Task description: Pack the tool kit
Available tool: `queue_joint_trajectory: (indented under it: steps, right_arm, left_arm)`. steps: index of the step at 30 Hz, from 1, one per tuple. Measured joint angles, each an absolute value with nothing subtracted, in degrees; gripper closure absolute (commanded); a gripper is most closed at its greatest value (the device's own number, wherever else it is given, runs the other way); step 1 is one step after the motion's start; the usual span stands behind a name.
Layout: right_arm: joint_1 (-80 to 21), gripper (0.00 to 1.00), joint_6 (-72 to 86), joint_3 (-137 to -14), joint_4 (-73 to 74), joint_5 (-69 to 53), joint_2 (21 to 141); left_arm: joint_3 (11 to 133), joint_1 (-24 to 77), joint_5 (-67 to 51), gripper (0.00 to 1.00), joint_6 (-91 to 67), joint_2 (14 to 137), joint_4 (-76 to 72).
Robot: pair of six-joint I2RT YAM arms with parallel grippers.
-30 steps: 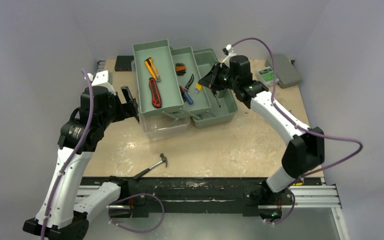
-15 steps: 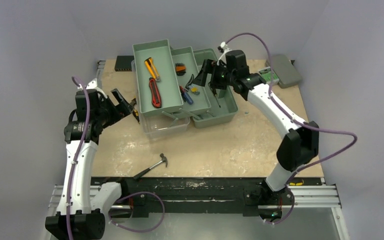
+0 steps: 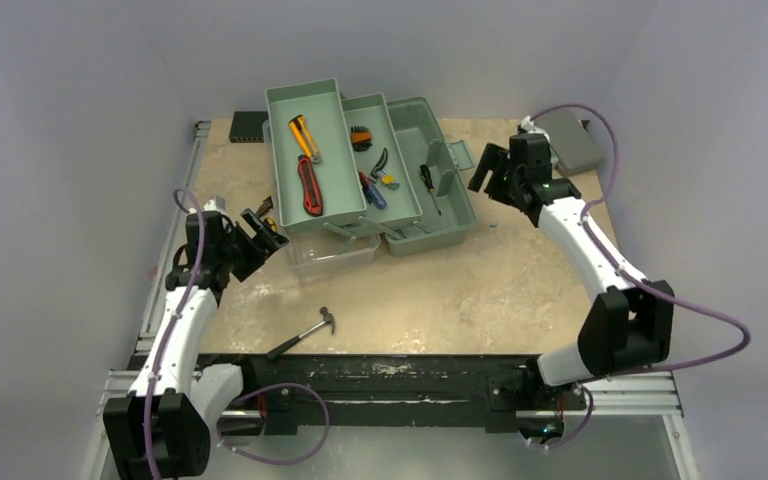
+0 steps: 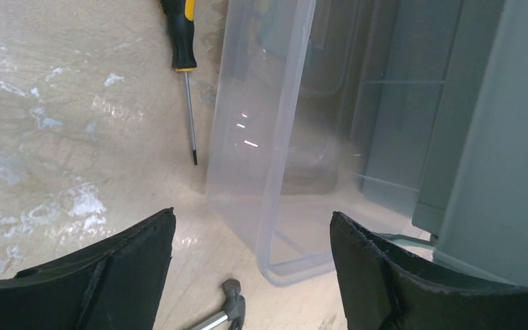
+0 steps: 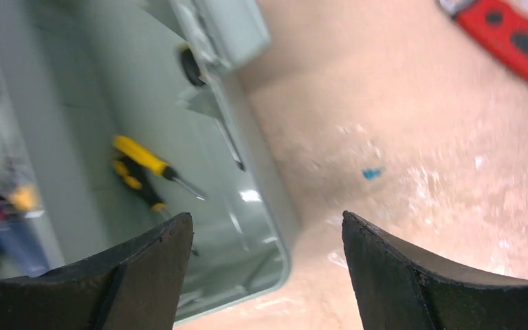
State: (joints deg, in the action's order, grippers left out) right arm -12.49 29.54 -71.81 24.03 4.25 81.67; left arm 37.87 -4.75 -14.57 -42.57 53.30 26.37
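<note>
The sage-green toolbox (image 3: pixel 450 225) lies open at the back centre with both trays folded out. Its left tray holds a red knife (image 3: pixel 309 186) and a yellow one (image 3: pixel 303 136). Pliers (image 3: pixel 379 164) lie in the middle tray, and a screwdriver (image 3: pixel 428 186) (image 5: pixel 144 172) in the base. My right gripper (image 3: pixel 490 170) (image 5: pixel 268 275) hangs open and empty just right of the box. My left gripper (image 3: pixel 260 232) (image 4: pixel 251 275) is open and empty left of the translucent bin (image 4: pixel 268 137). A screwdriver (image 4: pixel 182 41) and a hammer (image 3: pixel 305 330) (image 4: pixel 232 309) lie loose on the table.
A flat grey case (image 3: pixel 572 140) sits at the back right corner and a black box (image 3: pixel 248 125) at the back left. A blurred red-and-black tool (image 5: pixel 509 38) lies on the table beyond the right gripper. The arm bases stand along the near edge.
My right gripper has opened and drawn back to the right off the toolbox, leaving the screwdriver in the base. My left arm has moved down almost on the spot.
</note>
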Motion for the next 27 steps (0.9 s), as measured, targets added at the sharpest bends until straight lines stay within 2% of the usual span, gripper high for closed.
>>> queue_joint_trajectory:
  steps: [4, 8, 10, 14, 16, 21, 27]
  right_arm:
    - [-12.45, 0.28, 29.52, -68.53, 25.10, 5.93, 87.46]
    - [-12.93, 0.38, 29.19, -68.10, 25.19, 6.07, 91.42]
    - [-13.02, 0.48, 28.80, -68.10, 25.15, 6.42, 91.90]
    - [-13.10, 0.87, 28.10, -68.10, 24.67, 5.96, 92.23]
    - [-13.80, 1.00, 28.01, -68.12, 23.66, 4.91, 92.36]
    - [-15.86, 1.00, 25.76, -65.65, 21.12, 6.52, 90.65]
    - [-18.79, 1.00, 26.20, -57.49, 18.87, 7.07, 83.09]
  left_arm:
    - [36.27, -4.75, -15.29, 0.28, -42.85, 56.05, 21.26]
    - [35.66, -4.75, -15.70, 0.32, -42.44, 57.93, 16.99]
    - [35.66, -4.75, -15.94, 0.33, -42.39, 58.59, 15.27]
    - [35.66, -4.73, -16.34, 0.35, -42.22, 60.12, 12.58]
    - [35.66, -4.69, -16.29, 0.37, -41.82, 60.64, 12.12]
    - [35.66, -3.86, -15.55, 0.42, -39.92, 60.73, 11.64]
    - [35.92, -2.04, -13.34, 0.48, -37.47, 62.28, 11.64]
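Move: The near end of the tool box's right rim lies about 10 cm straight below the right hand; from that hand, the latch is 15 cm ahead, 3 cm left and 11 cm down, and the black screwdriver in the bin 6 cm ahead, 11 cm left and 17 cm down. From the left hand, the clear cover's left wall is about 5 cm ahead, 1 cm right and 3 cm down, the yellow-black screwdriver some 8 cm ahead, 4 cm left and 12 cm down. Drop the right gripper about 10 cm onto the tool box's right rim, tipping its fingers down some 15 degrees, shut them to pinch the wall, then drag it back towards the base and a little left, keeping the grip. Meanwhile bring the left gripper forward about 4 cm and slightly down so its fingers straddle the clear cover's left wall, narrowing them to about half open. ##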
